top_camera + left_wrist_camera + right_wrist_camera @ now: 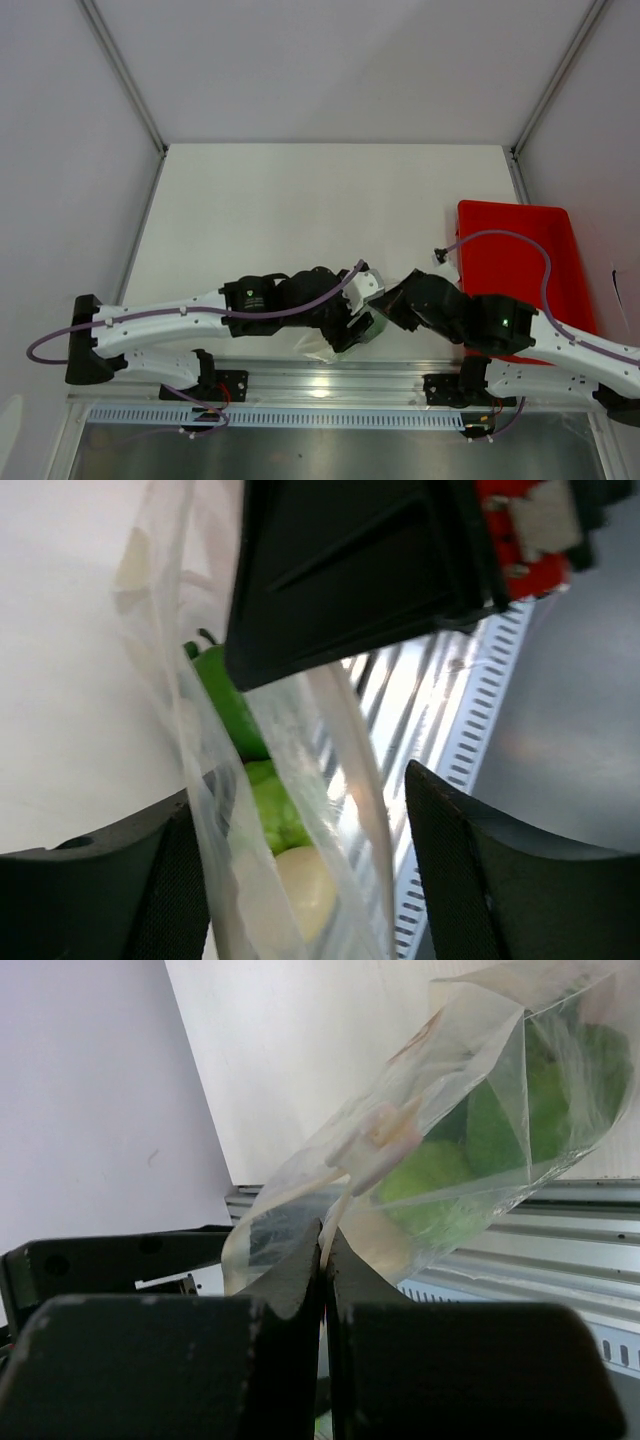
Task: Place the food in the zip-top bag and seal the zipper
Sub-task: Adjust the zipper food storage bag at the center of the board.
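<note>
The zip-top bag (480, 1080) hangs in the air between both grippers above the table's front edge. My right gripper (325, 1235) is shut on the bag's mouth edge, by the whitish zipper strip (375, 1145). Inside the bag are a bright green piece (430, 1175), a darker green piece (500, 1120) and the whitish ball (305, 890). The purple piece is not visible. My left gripper (300, 820) is open, with the bag (250, 810) between its wide-apart fingers. In the top view the left gripper (360, 325) and right gripper (385, 305) meet, hiding most of the bag (322, 348).
A red tray (515, 260) lies at the right side of the table. A slotted aluminium rail (320, 385) runs along the front edge just below the bag. The right gripper's black body (350, 570) fills the top of the left wrist view.
</note>
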Controlling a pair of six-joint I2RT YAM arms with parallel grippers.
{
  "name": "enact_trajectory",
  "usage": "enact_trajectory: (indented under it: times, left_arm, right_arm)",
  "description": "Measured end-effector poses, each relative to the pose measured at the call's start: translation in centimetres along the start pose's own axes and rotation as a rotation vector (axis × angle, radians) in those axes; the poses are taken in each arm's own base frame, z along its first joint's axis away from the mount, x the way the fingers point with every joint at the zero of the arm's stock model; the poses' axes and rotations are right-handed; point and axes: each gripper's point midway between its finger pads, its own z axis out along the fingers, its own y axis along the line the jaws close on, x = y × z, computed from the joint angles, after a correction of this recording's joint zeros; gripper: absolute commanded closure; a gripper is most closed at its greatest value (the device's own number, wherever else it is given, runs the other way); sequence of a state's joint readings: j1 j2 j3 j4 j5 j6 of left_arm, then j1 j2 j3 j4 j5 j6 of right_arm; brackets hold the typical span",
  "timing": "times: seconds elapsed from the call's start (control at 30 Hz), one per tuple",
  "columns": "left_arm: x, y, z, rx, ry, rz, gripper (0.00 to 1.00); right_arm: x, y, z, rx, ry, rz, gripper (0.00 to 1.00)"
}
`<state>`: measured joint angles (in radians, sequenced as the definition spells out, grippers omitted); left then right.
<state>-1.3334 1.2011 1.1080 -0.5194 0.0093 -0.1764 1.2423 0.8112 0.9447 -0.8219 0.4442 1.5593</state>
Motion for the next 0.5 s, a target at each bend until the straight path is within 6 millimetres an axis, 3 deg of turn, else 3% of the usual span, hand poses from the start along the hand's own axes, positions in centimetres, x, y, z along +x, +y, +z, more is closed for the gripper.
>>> enact_trajectory:
  times: [0.07,0.13,0.23,0.27,0.3,0.37,0.43,0.47,0.5]
  left_arm:
    - [0.1,0.8,0.3,-0.049,0.010,-0.009,0.46]
    - [0.1,1.4,0.6,-0.086,0.016,-0.013,0.53]
    - [0.2,2.0,0.8,-0.119,0.019,-0.019,0.69]
    - [0.2,2.1,0.8,-0.128,0.020,-0.021,0.73]
    - [0.2,2.3,0.8,-0.137,0.020,-0.024,0.84]
    - [0.2,2.5,0.8,-0.151,0.019,-0.026,0.97]
    - [0.2,2.8,0.8,-0.164,0.017,-0.026,0.99]
    - [0.2,3.0,0.7,-0.168,0.017,-0.028,0.99]
    - [0.2,3.2,0.7,-0.171,0.016,-0.031,0.99]
  right_arm:
    - [0.0,0.0,0.0,0.002,-0.001,0.005,0.99]
    - [0.0,0.0,-0.1,-0.002,0.000,0.010,0.96]
    - [-0.1,0.2,-0.5,-0.016,0.001,0.015,0.78]
    - [-0.2,0.2,-0.6,-0.022,0.001,0.016,0.67]
    - [-0.3,0.3,-0.8,-0.029,0.001,0.013,0.62]
    - [-0.4,0.3,-1.0,-0.039,0.000,-0.008,0.48]
    - [-0.6,0.4,-1.3,-0.052,-0.004,-0.032,0.41]
    - [-0.7,0.3,-1.4,-0.057,-0.006,-0.051,0.25]
    - [-0.8,0.3,-1.5,-0.062,-0.007,-0.066,0.23]
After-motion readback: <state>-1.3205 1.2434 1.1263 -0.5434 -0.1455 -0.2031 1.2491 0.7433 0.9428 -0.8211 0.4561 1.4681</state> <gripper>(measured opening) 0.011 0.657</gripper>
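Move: The near end of the bag's mouth already lies between the left hand's open fingers, its middle about 2 cm ahead and level. The right fingertips, pinching the rim, are roughly 5 cm ahead and 6 cm to the left hand's right; the bagged food hangs some 2 cm ahead, 5 cm right and 10 cm below. From the right hand the gripped rim is right at the fingertips, the white zipper slider about 3 cm ahead, 2 cm right and 3 cm lower. The left fingers shut on the two sides of the bag's mouth and pinch them together as that hand slides about 3 cm forward, sinking 1 cm and turning slightly counter-clockwise. Once that grip is half closed, the right fingers open to about two thirds and let go of the rim, easing up and to the right by a bit over 1 cm each. ##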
